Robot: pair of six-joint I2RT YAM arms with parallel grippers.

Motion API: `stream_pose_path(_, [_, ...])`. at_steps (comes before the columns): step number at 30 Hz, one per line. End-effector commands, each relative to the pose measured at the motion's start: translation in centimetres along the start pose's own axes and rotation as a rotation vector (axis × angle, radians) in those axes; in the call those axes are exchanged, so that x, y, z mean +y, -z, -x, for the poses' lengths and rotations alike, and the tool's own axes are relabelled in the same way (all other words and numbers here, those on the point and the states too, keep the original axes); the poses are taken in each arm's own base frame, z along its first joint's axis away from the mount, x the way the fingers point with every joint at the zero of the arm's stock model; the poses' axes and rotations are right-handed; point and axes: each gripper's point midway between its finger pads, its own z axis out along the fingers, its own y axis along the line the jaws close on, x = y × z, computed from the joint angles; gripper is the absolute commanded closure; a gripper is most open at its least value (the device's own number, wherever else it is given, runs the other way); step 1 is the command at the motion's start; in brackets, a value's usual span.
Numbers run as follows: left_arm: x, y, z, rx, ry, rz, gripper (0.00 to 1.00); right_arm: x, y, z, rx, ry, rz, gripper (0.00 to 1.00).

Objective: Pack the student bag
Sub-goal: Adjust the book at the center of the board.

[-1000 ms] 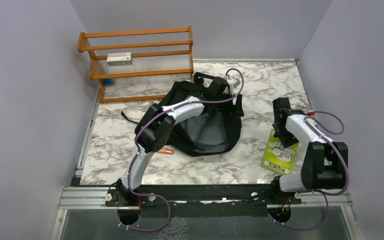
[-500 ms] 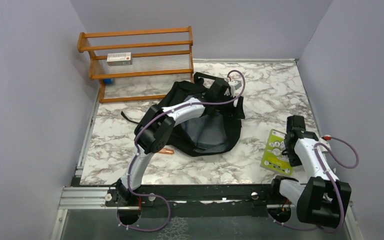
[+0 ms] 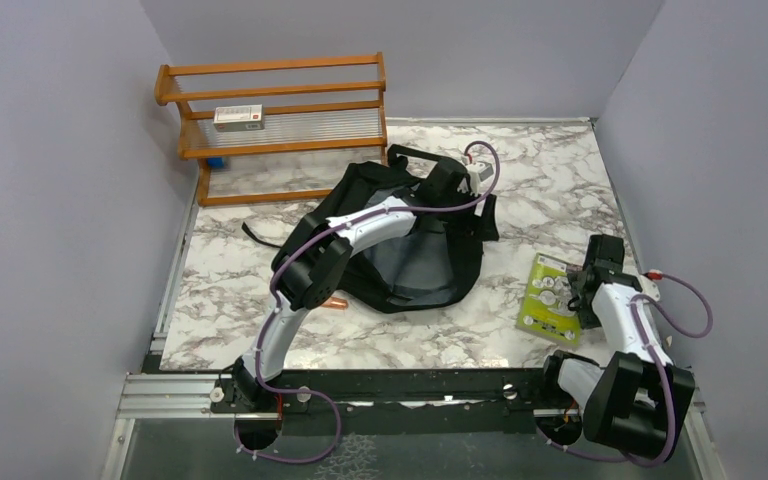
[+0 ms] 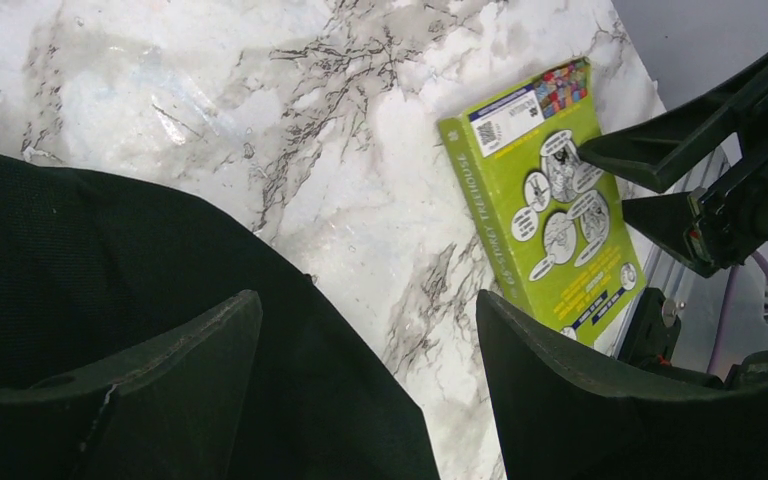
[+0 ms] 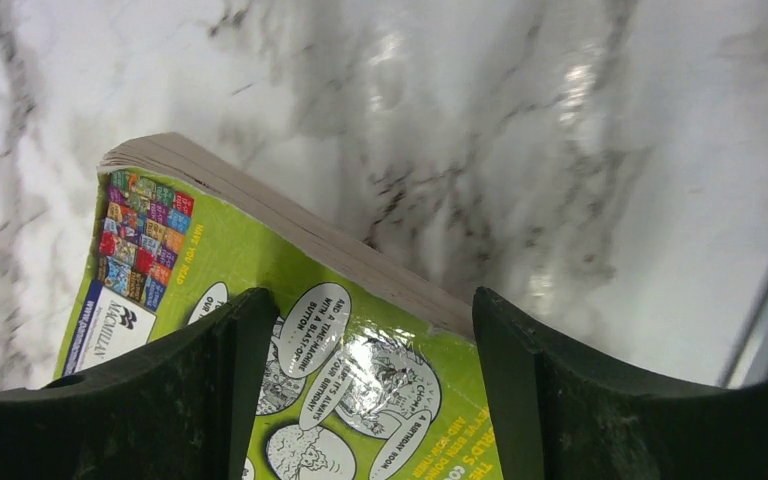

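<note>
The student bag (image 3: 420, 270) is a big black backpack lying open in the middle of the table, grey lining up. My left arm reaches across it. The left gripper (image 3: 487, 215) hangs open above the bag's far right edge, with black fabric (image 4: 80, 260) under its left finger and bare marble between the fingertips (image 4: 365, 310). A green paperback book (image 3: 550, 300) lies flat near the right front. My right gripper (image 3: 574, 288) stands open just above the book's cover (image 5: 160, 240), its fingers astride the page edge with nothing gripped (image 5: 372, 300). The left wrist view shows the book (image 4: 550, 210) and the right gripper's fingers (image 4: 660, 150).
A wooden shelf rack (image 3: 280, 110) stands at the back left with a small white box (image 3: 238, 117) on it. A small copper-coloured object (image 3: 335, 301) lies at the bag's near left corner. Grey walls close in on both sides.
The right arm folded back toward the near right and its gripper came down from the book's far end to its right edge. The book shifted slightly left. The left gripper crept right.
</note>
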Motion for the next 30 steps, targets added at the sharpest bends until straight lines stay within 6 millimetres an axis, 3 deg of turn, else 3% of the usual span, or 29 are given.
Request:
stream_pose_path(1, [-2.0, -0.2, 0.5, -0.001, -0.017, -0.047, 0.20, 3.0, 0.6, -3.7, 0.188, 0.029, 0.194, 0.24])
stream_pose_path(8, [-3.8, -1.5, -0.9, 0.025, 0.021, -0.077, 0.21, 7.3, 3.0, -6.1, 0.360, 0.048, 0.430, 0.27])
stream_pose_path(13, [-3.7, -2.0, -1.7, 0.030, 0.051, -0.054, 0.21, 9.1, 4.6, -8.0, 0.504, 0.075, 0.532, 0.27])
stream_pose_path(15, [-3.3, -2.1, -1.7, 0.028, 0.062, -0.036, 0.21, 8.8, 4.4, -7.6, 0.480, 0.089, 0.504, 0.28])
stream_pose_path(19, [-3.0, -2.2, -2.0, 0.034, 0.084, -0.010, 0.21, 7.7, 3.4, -4.4, 0.297, 0.123, 0.421, 0.27])
stream_pose_path(23, [-3.7, -1.5, -2.4, 0.035, 0.123, 0.023, 0.21, 8.2, 3.8, -2.2, 0.200, 0.168, 0.432, 0.27])
stream_pose_path(26, [-4.5, -1.4, -2.6, 0.005, 0.108, 0.069, 0.21, 8.3, 3.6, -2.0, 0.184, 0.190, 0.428, 0.27])
stream_pose_path(30, [-4.7, -3.1, -3.0, 0.019, 0.130, 0.068, 0.21, 8.0, 3.1, -2.6, 0.212, 0.207, 0.405, 0.27])
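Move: The green book lies flat under the right gripper, its fore-edge at the fingertips. Its middle is about 6 cm to that hand's left, level with it fore and aft, and 1 cm below. The black bag's middle is some 42 cm left of the right hand and 14 cm farther out. From the left hand, the book is roughly 17 cm back, 17 cm right and 10 cm down, and the bag about 20 cm left, 4 cm back and 8 cm down. Push the green book left and forward towards the bag with the right gripper's open fingertips at its fore-edge, about 8 cm left and 7 cm out, turning the wrist counter-clockwise some 20 degrees. Then lift the right hand off about 3 cm, easing it back to the right. Meanwhile bring the open left gripper back, right and a little down towards the book, about 5 cm in all. ##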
